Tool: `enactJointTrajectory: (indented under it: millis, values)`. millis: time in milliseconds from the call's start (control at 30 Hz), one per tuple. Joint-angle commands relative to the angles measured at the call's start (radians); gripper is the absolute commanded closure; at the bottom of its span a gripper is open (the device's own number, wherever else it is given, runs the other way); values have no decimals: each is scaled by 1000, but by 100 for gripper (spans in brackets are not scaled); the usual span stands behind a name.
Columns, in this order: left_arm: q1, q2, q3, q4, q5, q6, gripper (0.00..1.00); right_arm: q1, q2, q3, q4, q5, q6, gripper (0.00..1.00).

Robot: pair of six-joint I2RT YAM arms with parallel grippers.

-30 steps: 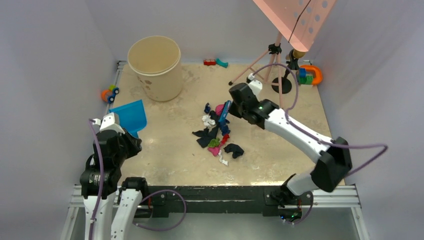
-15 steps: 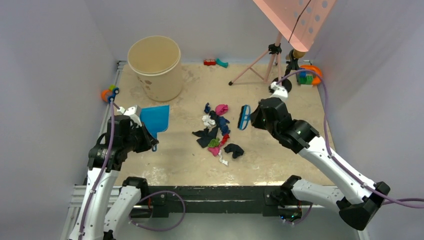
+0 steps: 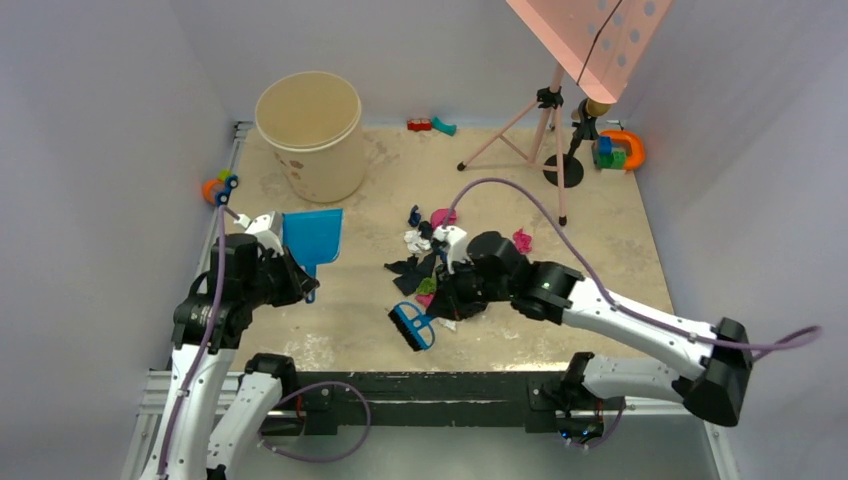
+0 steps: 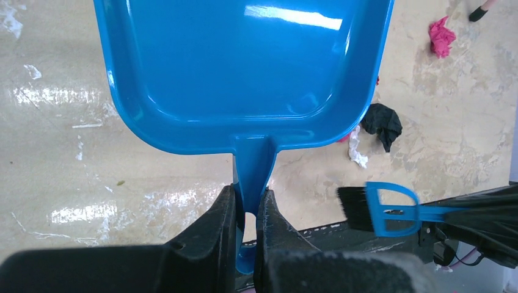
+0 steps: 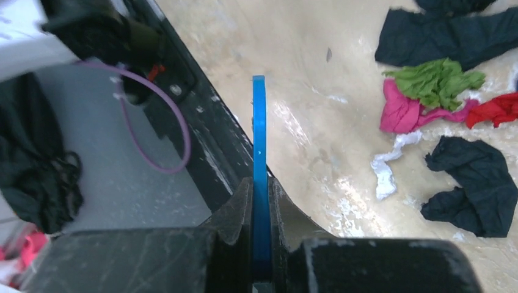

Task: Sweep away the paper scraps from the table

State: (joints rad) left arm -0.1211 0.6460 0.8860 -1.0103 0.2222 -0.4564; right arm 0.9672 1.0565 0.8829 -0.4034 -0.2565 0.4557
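Note:
The paper scraps (image 3: 425, 262) lie bunched in black, navy, pink, green and white at the middle of the table (image 3: 610, 250). One pink wad (image 3: 521, 240) sits apart to their right. My left gripper (image 3: 303, 285) is shut on the handle of the blue dustpan (image 3: 313, 238), which is left of the pile with its mouth facing away. In the left wrist view the pan (image 4: 244, 61) fills the top and its handle sits between the jaws (image 4: 247, 210). My right gripper (image 3: 452, 300) is shut on the blue brush (image 3: 412, 327), whose bristles are near the front edge. The right wrist view shows the brush handle (image 5: 259, 140) edge-on, with the scraps (image 5: 437, 82) to its right.
A beige bucket (image 3: 310, 135) stands at the back left. A tripod (image 3: 545, 130) under a pink perforated board (image 3: 590, 40) is at the back right, beside coloured toys (image 3: 620, 150). More toys lie at the left edge (image 3: 218, 187) and back edge (image 3: 430, 125). The front rail (image 3: 450, 385) is close to the brush.
My right arm swung the brush from the pile's far right across to its near left by the front edge. One pink wad now lies apart on the right. The dustpan moved right, then held.

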Motion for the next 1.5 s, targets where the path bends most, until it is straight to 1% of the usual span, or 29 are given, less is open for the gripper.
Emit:
enactJointTrajectory:
  millis: [0, 100, 167, 233, 267, 333, 400, 433, 567, 600, 667, 733, 833, 967, 1067, 1167, 1233, 1300, 1467]
  values:
    - [-6, -30, 5, 32, -4, 4, 100, 56, 169, 121, -114, 172, -47, 100]
    - [-6, -55, 6, 29, -29, -3, 100, 54, 281, 207, -269, 391, 21, 100]
    - [-7, -73, 5, 31, -40, -5, 100, 54, 319, 250, -366, 535, 68, 100]
    - [-6, -85, 3, 33, -46, -6, 100, 54, 324, 293, -464, 683, 117, 100]
    - [-6, -87, 4, 33, -47, -7, 100, 54, 315, 311, -499, 733, 132, 100]
    - [-7, -88, 3, 32, -47, -7, 100, 53, 287, 337, -529, 782, 141, 100]
    - [-6, -85, 2, 32, -46, -7, 100, 54, 235, 338, -475, 740, 101, 100]
    - [-6, -85, 2, 32, -46, -7, 100, 54, 202, 329, -426, 683, 63, 100]
    - [-6, -86, 2, 31, -47, -8, 100, 54, 81, 254, -137, 361, -43, 100]
    - [-6, -86, 3, 32, -47, -8, 100, 54, 71, 243, -81, 299, -51, 100]
    - [-6, -85, 2, 31, -47, -8, 100, 54, 87, 248, 0, 228, -52, 100]
    - [-6, -82, 4, 31, -51, -8, 100, 54, 153, 287, 27, 204, -43, 100]
    - [-6, -79, 6, 31, -63, -8, 100, 54, 308, 399, -2, 220, -41, 100]
    - [-6, -72, 3, 32, -60, -10, 100, 54, 522, 568, -116, 297, 3, 100]
    - [-6, -60, 2, 31, -51, -10, 100, 50, 654, 638, -170, 374, 31, 100]
    - [-6, -43, 1, 33, -38, -7, 100, 23, 736, 664, -224, 413, 72, 100]
    - [-7, -32, 1, 33, -29, -4, 100, -5, 756, 649, -261, 436, 110, 100]
    - [-7, -22, -1, 36, -21, -3, 100, -40, 741, 612, -285, 465, 143, 100]
    - [-6, 35, -8, 50, 1, 3, 100, -118, 593, 477, -295, 520, 151, 100]
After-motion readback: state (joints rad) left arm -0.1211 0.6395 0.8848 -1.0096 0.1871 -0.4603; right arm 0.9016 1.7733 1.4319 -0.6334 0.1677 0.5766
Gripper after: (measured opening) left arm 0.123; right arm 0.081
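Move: The green scrap, with the pink one just beneath it, lies about 9 cm ahead of the right hand, 2 cm to its left and some 18 cm below. The dark scraps are about 13 cm ahead and 6 cm left, the black scrap about 4 cm ahead and 8 cm right, both equally low. From the left hand, which holds the dustpan, the green scrap is about 4 cm ahead, 26 cm right and 18 cm below. Right hand dips the brush forward-right, lifts, swings 16 cm left, then sweeps down, forward and right at the scraps. ##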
